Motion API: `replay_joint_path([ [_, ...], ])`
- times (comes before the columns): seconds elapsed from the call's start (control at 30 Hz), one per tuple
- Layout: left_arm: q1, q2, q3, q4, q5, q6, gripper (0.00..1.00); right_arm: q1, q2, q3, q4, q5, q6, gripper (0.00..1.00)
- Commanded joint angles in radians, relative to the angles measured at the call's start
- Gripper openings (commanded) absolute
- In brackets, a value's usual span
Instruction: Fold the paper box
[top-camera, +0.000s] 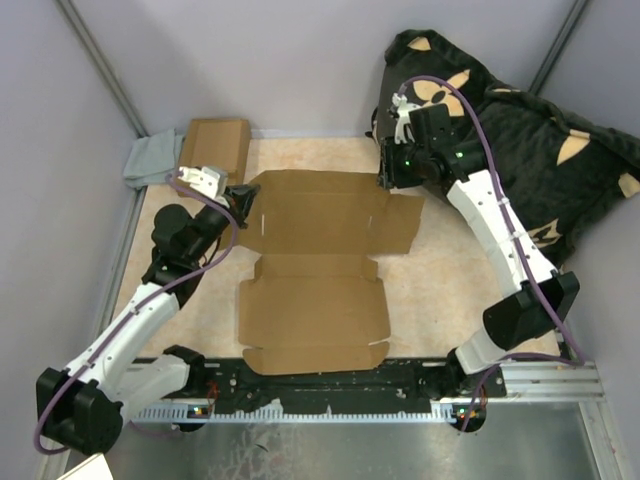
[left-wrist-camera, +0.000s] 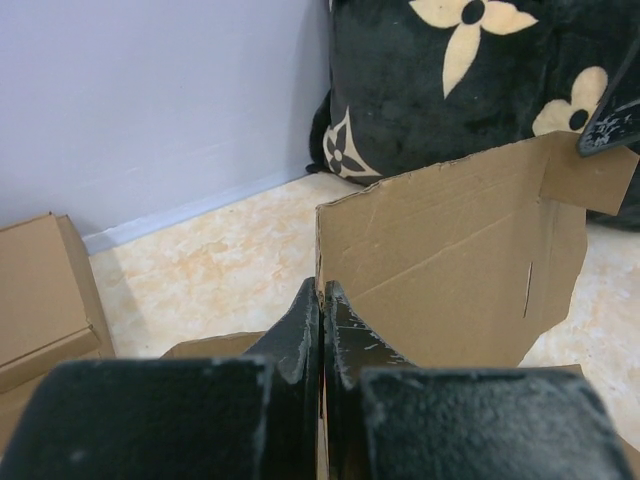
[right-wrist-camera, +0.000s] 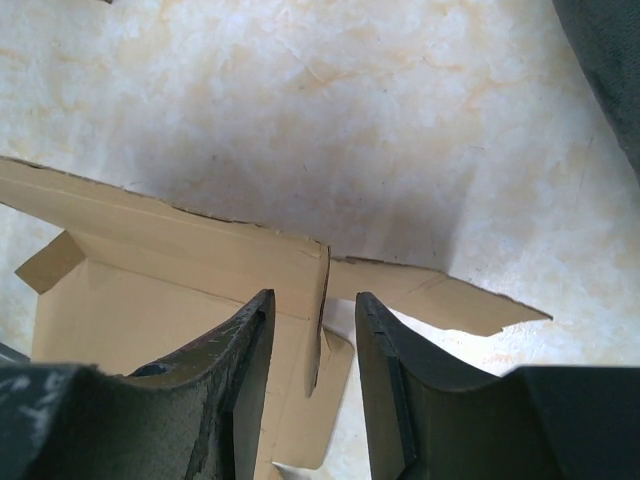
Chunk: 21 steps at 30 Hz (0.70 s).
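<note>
The paper box (top-camera: 315, 270) is a flat brown die-cut cardboard sheet in the middle of the table, and its far panel is lifted. My left gripper (top-camera: 245, 200) is at that panel's left edge. In the left wrist view the left gripper (left-wrist-camera: 322, 290) is shut, with the edge of the paper box (left-wrist-camera: 440, 270) running into the seam between its fingers. My right gripper (top-camera: 385, 180) is at the panel's far right corner. In the right wrist view the right gripper (right-wrist-camera: 315, 305) stands open astride a raised edge of the paper box (right-wrist-camera: 180, 270), which touches neither finger.
A smaller brown box (top-camera: 215, 148) sits at the far left beside a grey cloth (top-camera: 150, 160). A black cushion with tan flowers (top-camera: 520, 140) fills the far right corner behind the right arm. Grey walls close in the back and sides.
</note>
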<state>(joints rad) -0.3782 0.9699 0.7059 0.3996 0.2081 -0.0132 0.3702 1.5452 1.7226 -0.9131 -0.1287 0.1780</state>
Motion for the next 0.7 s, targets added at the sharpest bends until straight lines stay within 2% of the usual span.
replay_joint_path([
  [0.0,-0.008,-0.033,-0.007,0.083,0.025,0.022,0.00,-0.002,0.016,0.048,-0.022,-0.018,-0.022,0.37],
  [0.07,-0.010,-0.034,-0.009,0.084,0.023,0.022,0.00,-0.002,0.018,0.048,-0.028,-0.029,-0.022,0.27],
  [0.17,-0.011,-0.033,-0.008,0.085,0.019,0.023,0.00,-0.002,0.018,0.044,-0.039,-0.031,-0.023,0.00],
  [0.27,-0.012,-0.030,-0.007,0.087,0.014,0.019,0.00,-0.002,0.015,0.029,-0.044,-0.020,-0.019,0.00],
  [0.3,-0.012,-0.028,-0.007,0.086,0.011,0.016,0.04,-0.002,0.012,0.021,-0.040,-0.014,-0.014,0.00],
  [0.43,-0.015,-0.032,0.011,0.051,-0.012,0.005,0.42,-0.001,-0.019,-0.025,0.026,0.031,0.022,0.00],
  [0.5,-0.015,-0.042,0.035,0.002,-0.022,-0.006,0.54,0.004,-0.040,-0.056,0.083,0.046,0.038,0.00],
  [0.67,-0.016,-0.095,0.093,-0.145,-0.061,-0.006,0.63,0.110,-0.100,-0.174,0.279,0.199,0.015,0.00],
])
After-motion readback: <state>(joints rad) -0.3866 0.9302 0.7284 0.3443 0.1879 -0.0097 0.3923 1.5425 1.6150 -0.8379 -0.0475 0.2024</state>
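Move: The left fingers already grip the far left corner of the raised back panel, with the brown box about 16 cm ahead, 11 cm to the left and some 13 cm lower. The far right corner of the same panel stands between the parted right fingers, practically at the hand point and a centimetre ahead. From that hand the dark cushion is about 10 cm farther out and 25 cm to the right. The right fingers, already straddling the cardboard's far right corner, shut and pinch it. Just after they close, the left fingers spread wide and let go of the far left corner, that hand staying nearly in place and rising only about 1 cm. The right hand keeps its pinch and sinks about 3 cm in all, mostly at the end. ##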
